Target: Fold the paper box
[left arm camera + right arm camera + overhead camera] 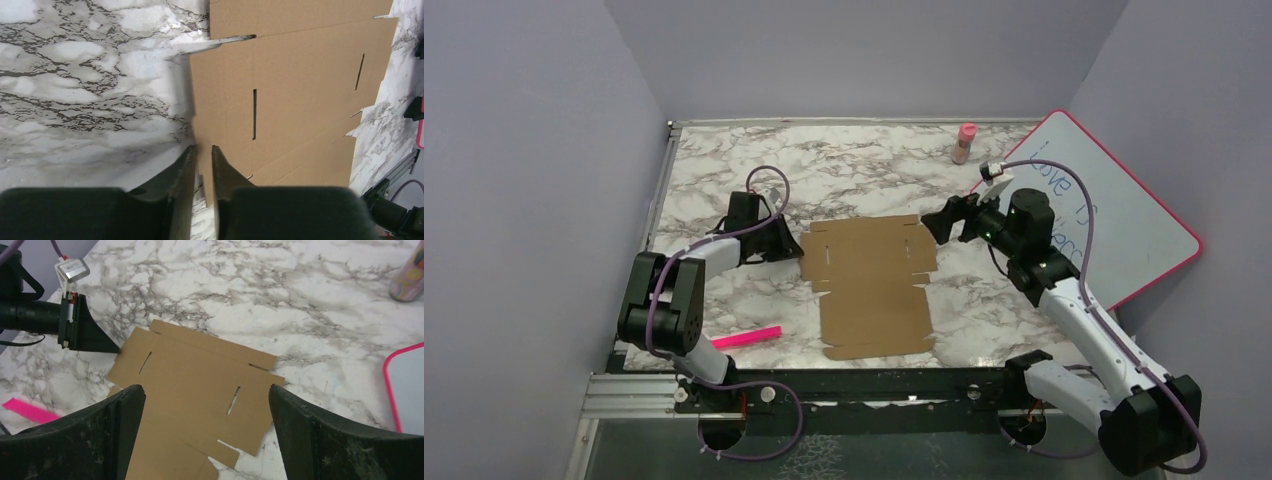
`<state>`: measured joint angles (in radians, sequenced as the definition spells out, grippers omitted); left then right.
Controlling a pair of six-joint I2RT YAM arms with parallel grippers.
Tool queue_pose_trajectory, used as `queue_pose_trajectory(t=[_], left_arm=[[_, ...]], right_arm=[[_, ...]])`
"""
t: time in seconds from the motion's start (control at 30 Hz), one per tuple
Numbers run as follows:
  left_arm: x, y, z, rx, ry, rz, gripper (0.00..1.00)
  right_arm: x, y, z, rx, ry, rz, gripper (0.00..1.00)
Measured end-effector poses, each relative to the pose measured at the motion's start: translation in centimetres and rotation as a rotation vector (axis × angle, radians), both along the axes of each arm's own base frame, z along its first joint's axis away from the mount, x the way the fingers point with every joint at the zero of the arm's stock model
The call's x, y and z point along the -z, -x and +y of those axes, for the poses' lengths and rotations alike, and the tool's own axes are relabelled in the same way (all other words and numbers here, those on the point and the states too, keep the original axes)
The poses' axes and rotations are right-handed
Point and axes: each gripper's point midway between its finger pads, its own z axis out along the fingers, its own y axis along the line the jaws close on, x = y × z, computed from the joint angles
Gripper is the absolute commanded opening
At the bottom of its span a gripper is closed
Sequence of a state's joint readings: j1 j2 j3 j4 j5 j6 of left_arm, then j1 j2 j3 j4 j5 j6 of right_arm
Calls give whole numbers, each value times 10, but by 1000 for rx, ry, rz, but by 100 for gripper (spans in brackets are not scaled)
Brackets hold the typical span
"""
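The paper box (874, 285) lies flat and unfolded on the marble table, a brown die-cut sheet with slits and flaps (300, 90) (200, 375). My left gripper (796, 250) sits low at the sheet's left edge. Its fingertips stand a narrow gap apart over that edge (204, 147), and cardboard and table show through the gap. The right wrist view shows it too, with its tip (114, 347) at the sheet's corner. My right gripper (934, 225) hovers above the sheet's upper right corner, wide open with nothing between its fingers (207, 390).
A pink marker (746, 338) lies near the front left of the table. A pink-capped bottle (965, 143) stands at the back. A pink-framed whiteboard (1114, 220) leans at the right, behind my right arm. Walls close in on the left, back and right.
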<state>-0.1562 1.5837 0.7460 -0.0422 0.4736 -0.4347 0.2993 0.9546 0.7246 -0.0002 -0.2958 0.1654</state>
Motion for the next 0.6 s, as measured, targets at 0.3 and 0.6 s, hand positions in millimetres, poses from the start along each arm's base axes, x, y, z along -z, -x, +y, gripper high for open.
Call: queue_pose_trajectory(t=[0.3, 0.6], left_arm=[[-25, -11, 7, -61, 7, -61, 63], [-51, -55, 0, -113, 93, -130, 71]], right_arm=[[46, -14, 20, -55, -33, 152, 98], [100, -34, 36, -74, -65, 292, 97]])
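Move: The left hand is low at the cardboard's left edge, the left side flap's middle some 3 cm to its right and level fore-and-aft. The far flap's left end lies about 8 cm ahead, 3 cm right; table height is roughly 3 cm below. The right hand hangs about 22 cm above the cardboard: far flap's right end some 9 cm ahead, 4 cm left; right side flap about 2 cm ahead, 3 cm left. The left fingertips lift away from the cardboard's left edge, rising about 5 cm and then swinging forward just as far towards the far left corner while opening from nearly shut to two-thirds. Meanwhile the right hand, kept wide open, sinks some 10 cm towards the far right part of the sheet, easing forward and left, fingers tipping farther down; it touches nothing yet. ##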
